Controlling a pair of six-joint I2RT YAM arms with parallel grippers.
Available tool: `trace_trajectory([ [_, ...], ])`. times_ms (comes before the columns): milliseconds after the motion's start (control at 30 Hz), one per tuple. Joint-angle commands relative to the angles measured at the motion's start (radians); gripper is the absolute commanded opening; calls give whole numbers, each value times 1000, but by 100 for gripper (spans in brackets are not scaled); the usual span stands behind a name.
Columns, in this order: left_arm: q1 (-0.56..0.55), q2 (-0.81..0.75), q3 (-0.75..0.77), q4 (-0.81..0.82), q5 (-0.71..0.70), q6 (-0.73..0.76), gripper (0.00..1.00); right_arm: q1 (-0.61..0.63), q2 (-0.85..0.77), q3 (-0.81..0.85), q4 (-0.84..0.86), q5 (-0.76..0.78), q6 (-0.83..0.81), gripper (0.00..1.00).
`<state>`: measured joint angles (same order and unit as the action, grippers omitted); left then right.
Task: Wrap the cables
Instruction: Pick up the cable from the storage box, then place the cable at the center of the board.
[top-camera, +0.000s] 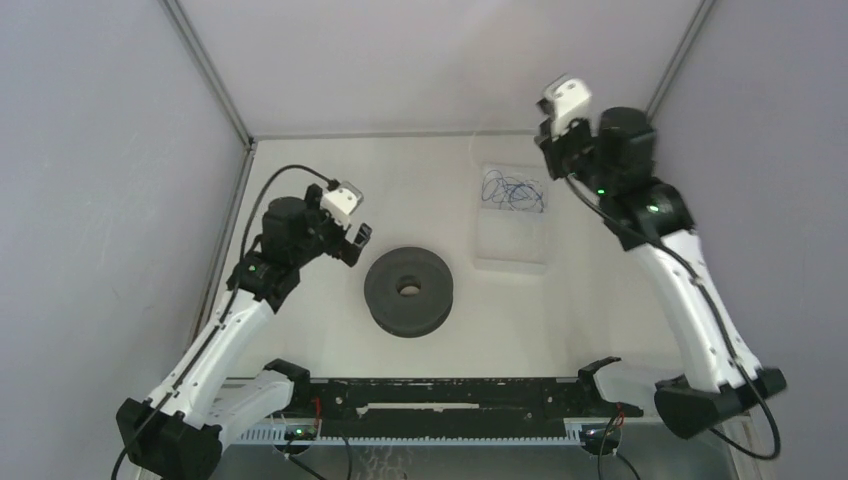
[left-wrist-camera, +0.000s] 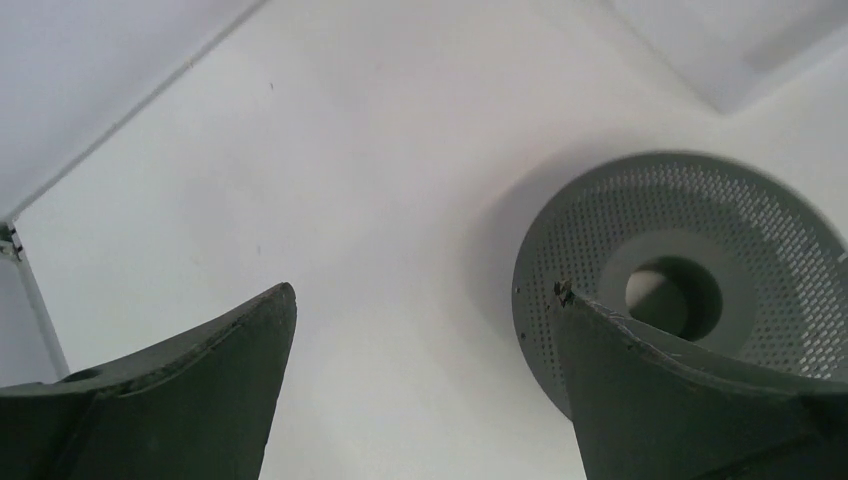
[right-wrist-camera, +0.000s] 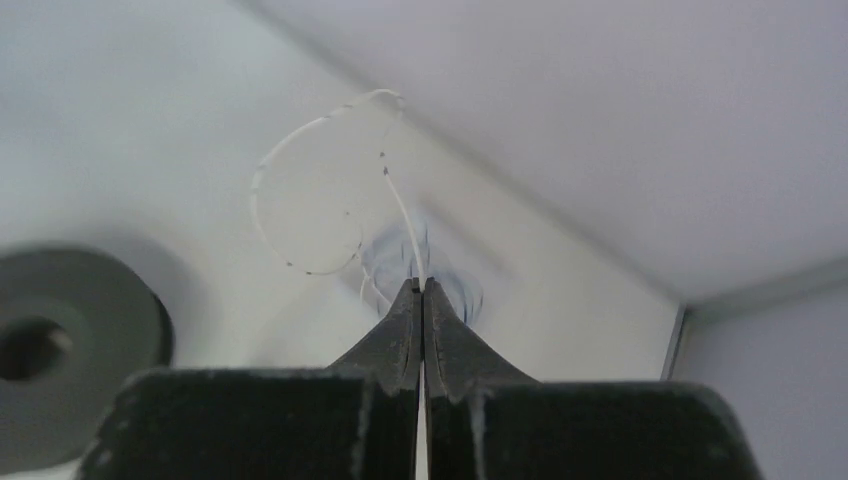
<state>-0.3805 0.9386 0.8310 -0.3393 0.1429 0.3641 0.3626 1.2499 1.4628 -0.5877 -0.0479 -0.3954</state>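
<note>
The cable (right-wrist-camera: 403, 225) is a very thin whitish cord. It rises out of my right gripper (right-wrist-camera: 421, 285), which is shut on it, and curls into a loose loop (right-wrist-camera: 262, 180) above the fingertips. In the top view my right gripper (top-camera: 548, 152) is raised near the back right wall, and the cord is too thin to make out there. The black spool (top-camera: 408, 290) lies flat mid-table, also seen as a perforated disc (left-wrist-camera: 600, 210). My left gripper (top-camera: 357, 245) hangs open just left of the spool, with nothing between its fingers (left-wrist-camera: 424, 290).
A tangle of thin blue wire (top-camera: 513, 192) lies on a clear rectangular tray (top-camera: 512, 250) at the back right, blurred behind my right fingertips (right-wrist-camera: 455, 290). White walls with metal corner posts close in the back and sides. A black rail (top-camera: 450, 395) runs along the near edge.
</note>
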Motion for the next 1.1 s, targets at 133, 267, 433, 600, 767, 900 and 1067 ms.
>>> trace_trajectory([
  [133,65,24,292,-49,331,-110,100,6,-72,398,-57,-366,172,0],
  [267,65,31,334,-73,435,-102,100,11,-62,482,-76,-457,255,0],
  [433,61,4,284,-50,562,-73,100,13,-94,468,-103,-529,330,0],
  [600,3,23,252,-80,603,-13,100,12,-135,369,-115,-478,294,0],
  [767,-70,31,208,-135,469,127,100,1,-170,310,-215,-292,202,0],
  [900,-70,25,166,-150,379,196,100,-41,-244,194,-236,-212,138,0],
  [1067,-82,40,136,-179,306,251,100,24,-259,16,-333,-212,13,0],
])
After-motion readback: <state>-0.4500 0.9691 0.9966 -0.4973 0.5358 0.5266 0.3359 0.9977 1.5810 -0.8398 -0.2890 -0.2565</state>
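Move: The right hand, already holding the white cable, has the reel about 9 cm back, 19 cm to its left and 28 cm below. Below that hand lies the storage box, its middle some 5 cm ahead, 3 cm to the right and 30 cm down; the blue cable in its far compartment is about 10 cm ahead and 3 cm right. From the empty left hand the reel is 7 cm right, roughly 1 cm back and 15 cm lower. Keeping the white cable pinched in shut fingers, the right hand whips it up about 23 cm while drawing back 13 cm from over the storage box, then lowers 15 cm, tilting up first and then levelling off. The left hand, open and touching nothing, rises 12 cm, swings right and back past its starting line while turning clockwise some 30 degrees, then sinks 8 cm beside the reel. ##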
